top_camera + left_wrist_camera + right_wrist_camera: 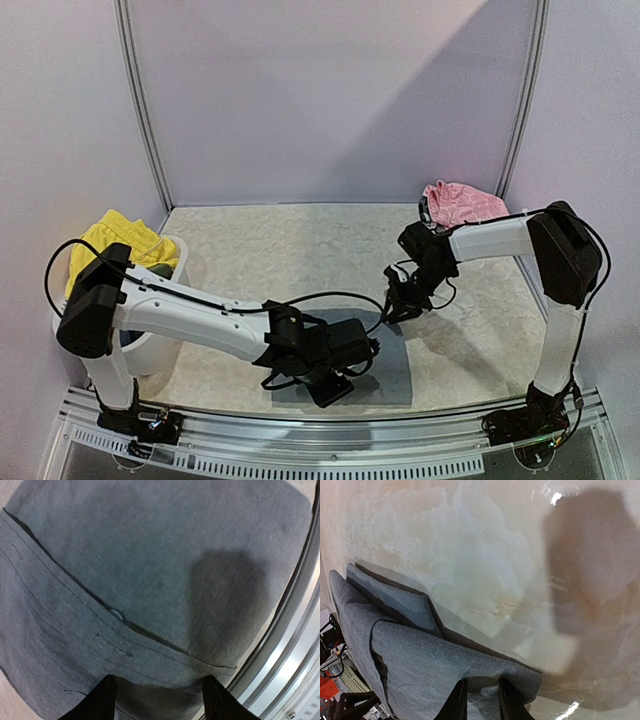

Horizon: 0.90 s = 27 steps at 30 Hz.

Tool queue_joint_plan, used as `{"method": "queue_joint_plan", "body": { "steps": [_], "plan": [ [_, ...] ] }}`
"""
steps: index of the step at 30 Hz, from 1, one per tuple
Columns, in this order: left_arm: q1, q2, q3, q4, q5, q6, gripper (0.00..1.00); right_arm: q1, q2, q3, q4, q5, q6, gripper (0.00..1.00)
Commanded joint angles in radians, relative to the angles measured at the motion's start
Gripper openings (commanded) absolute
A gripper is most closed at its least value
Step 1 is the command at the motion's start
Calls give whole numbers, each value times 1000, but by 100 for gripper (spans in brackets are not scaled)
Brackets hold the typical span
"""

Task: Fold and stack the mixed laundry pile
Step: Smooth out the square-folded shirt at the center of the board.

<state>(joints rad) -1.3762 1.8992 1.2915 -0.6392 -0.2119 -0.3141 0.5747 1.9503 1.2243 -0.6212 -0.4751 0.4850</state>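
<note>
The grey shirt (pixel 395 365) lies folded into a rectangle at the table's near middle. My left gripper (pixel 335 380) hangs low over its near part. In the left wrist view its fingers (pixel 102 700) stand wide apart above the grey shirt (pixel 150 555), open, with cloth lying under the gap. My right gripper (pixel 398 305) is at the shirt's far right corner. In the right wrist view the right gripper (pixel 482 700) is part open at the lifted corner of the grey shirt (pixel 420 660). Yellow shorts (pixel 120 235) hang over the tub. A pink piece (pixel 460 202) lies at the back right.
A white tub (pixel 150 348) stands at the left edge, partly behind my left arm. The metal front rail (pixel 350 425) runs along the near edge, close to the shirt's near side (pixel 295 645). Bare marbled tabletop (pixel 485 555) lies beyond the shirt.
</note>
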Motion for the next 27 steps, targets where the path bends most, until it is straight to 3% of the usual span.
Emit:
{"method": "queue_joint_plan", "body": {
  "steps": [1, 6, 12, 14, 15, 16, 21, 27],
  "plan": [
    [-35, 15, -62, 23, 26, -35, 60, -25, 46, 27, -23, -21, -47, 22],
    [-68, -28, -30, -65, -95, -1, 62, -27, 14, 94, -121, 14, -89, 22],
    [-114, -83, 74, -180, -278, 123, 72, -27, -114, 200, -240, 66, -106, 29],
    [-140, -92, 96, -187, -356, 191, 80, -29, -161, 217, -270, 93, -102, 37],
    [-150, -93, 104, -181, -391, 222, 95, -29, -182, 219, -281, 110, -100, 41],
    [-155, -91, 110, -173, -414, 249, 99, -29, -215, 217, -292, 132, -95, 45],
    [-158, -31, 159, -118, -427, 361, 100, -36, -347, 134, -314, 218, -55, 64],
    [-177, 64, 234, 3, -297, 523, 96, -101, -544, -54, -323, 261, 12, 84]
  ]
}}
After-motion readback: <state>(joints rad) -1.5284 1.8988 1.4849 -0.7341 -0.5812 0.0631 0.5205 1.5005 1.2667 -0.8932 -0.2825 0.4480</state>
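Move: The square-folded gray shirt lies beneath both hands. Its middle is about 8 cm ahead of the left hand and 2 cm to its right, some 2 cm below; from the right hand, at the shirt's far right corner, it is about 8 cm back, 11 cm left and barely lower. The metal rail runs some 7 cm behind the left hand. The pink cloth lies about 20 cm ahead of the right hand and 14 cm to its right. The right fingertips, still on the shirt's far right corner, linger there briefly, then come free and rise about 15 cm, opening wide and swinging off to the right. The left hand first dips a little over the near part of the shirt, easing left and back, then lifts some 9 cm and drifts right, opening fully as its fingers tilt forward about 25 degrees and it turns clockwise. ##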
